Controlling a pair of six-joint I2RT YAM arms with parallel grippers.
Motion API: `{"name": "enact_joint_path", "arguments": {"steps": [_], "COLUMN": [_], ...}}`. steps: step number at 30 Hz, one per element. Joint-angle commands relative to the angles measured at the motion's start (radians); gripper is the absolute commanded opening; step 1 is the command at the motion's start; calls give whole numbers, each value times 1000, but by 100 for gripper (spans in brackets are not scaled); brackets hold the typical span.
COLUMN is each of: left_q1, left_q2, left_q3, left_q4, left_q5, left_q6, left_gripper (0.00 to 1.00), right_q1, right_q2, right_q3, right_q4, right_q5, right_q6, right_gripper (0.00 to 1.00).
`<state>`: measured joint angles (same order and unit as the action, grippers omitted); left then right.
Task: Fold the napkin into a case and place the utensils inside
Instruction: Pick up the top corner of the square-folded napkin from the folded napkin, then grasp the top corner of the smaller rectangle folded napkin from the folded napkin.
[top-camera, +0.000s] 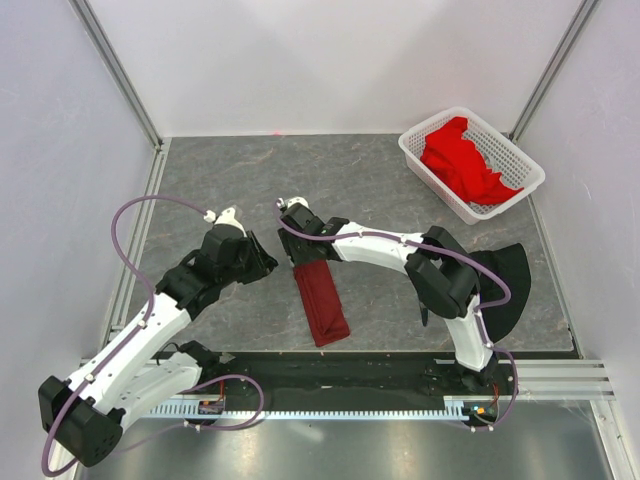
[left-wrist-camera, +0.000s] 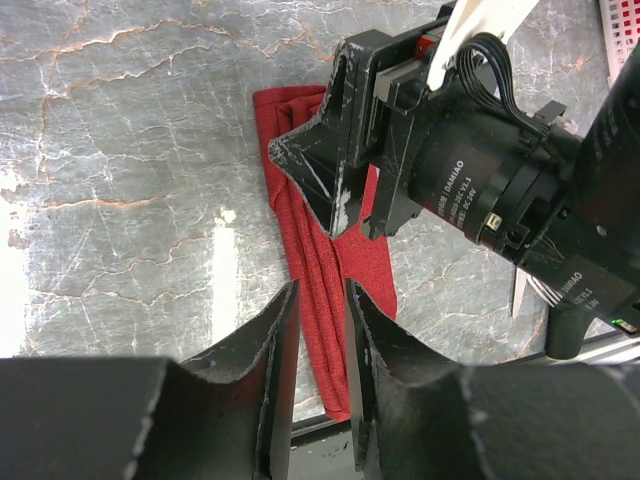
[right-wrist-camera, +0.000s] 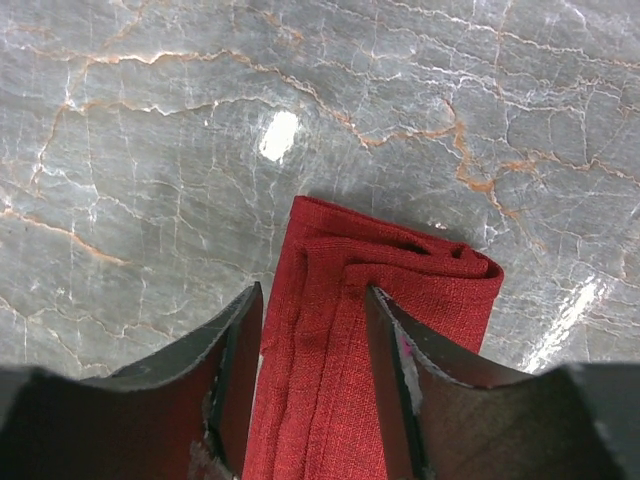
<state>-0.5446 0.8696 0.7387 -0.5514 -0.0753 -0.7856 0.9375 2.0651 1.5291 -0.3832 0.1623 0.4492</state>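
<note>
The napkin (top-camera: 322, 305) lies on the grey marble table as a narrow, long folded case, dark red, running from mid-table toward the near edge. My right gripper (top-camera: 298, 250) is at its far end. In the right wrist view its jaws (right-wrist-camera: 313, 292) stand apart, straddling the cloth's folded ridges (right-wrist-camera: 420, 275) just short of the end. My left gripper (top-camera: 265, 262) hovers to the left of that end. In the left wrist view it (left-wrist-camera: 322, 288) is open by a narrow gap with nothing in it, and the napkin (left-wrist-camera: 330, 250) lies below. The utensils are hidden.
A white lattice basket (top-camera: 520, 165) holding bright red cloths (top-camera: 460, 160) stands at the back right. A dark fan-shaped object (top-camera: 508, 280) lies behind the right arm. A thin silvery sliver (left-wrist-camera: 517, 292) shows beside the right arm. A black strip runs along the near edge.
</note>
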Motion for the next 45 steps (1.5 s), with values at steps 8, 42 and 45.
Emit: {"name": "enact_joint_path", "arguments": {"steps": [8, 42, 45], "left_q1": [8, -17, -47], "left_q2": [-37, 445, 498], "left_q3": [-24, 136, 159], "left_q4": [11, 169, 173], "left_q5": [17, 51, -7], "left_q6": [9, 146, 160], "left_gripper": [32, 30, 30], "right_q1": [-2, -135, -135], "right_q2": [53, -214, -204], "right_q3": [68, -169, -169], "right_q4": [-3, 47, 49], "right_q5": [57, -231, -254], "right_q6": [25, 80, 92], "right_gripper": [39, 0, 0]}}
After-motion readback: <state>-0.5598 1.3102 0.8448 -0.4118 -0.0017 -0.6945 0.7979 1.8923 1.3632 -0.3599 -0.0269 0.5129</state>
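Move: The top corner of the square-folded napkin lies almost under the right fingertips, about 1 cm ahead and some 2 cm below. The napkin's near end is roughly 16 cm back and 6 cm to the right of this hand, and the knife some 26 cm to the right and 10 cm back. From the left hand, that corner is about 8 cm ahead, 6 cm to the right and 12 cm below. The right fingers sink the last 1.5 cm onto the napkin's top corner and close fully, pinching the upper layer, then lift it some 5 cm while carrying it about 5 cm to the right, dipping slightly at the end. Meanwhile the left hand drops about 6 cm, then swings forward and right towards the exposed top-left end, tipping down, fingers staying partly open. ##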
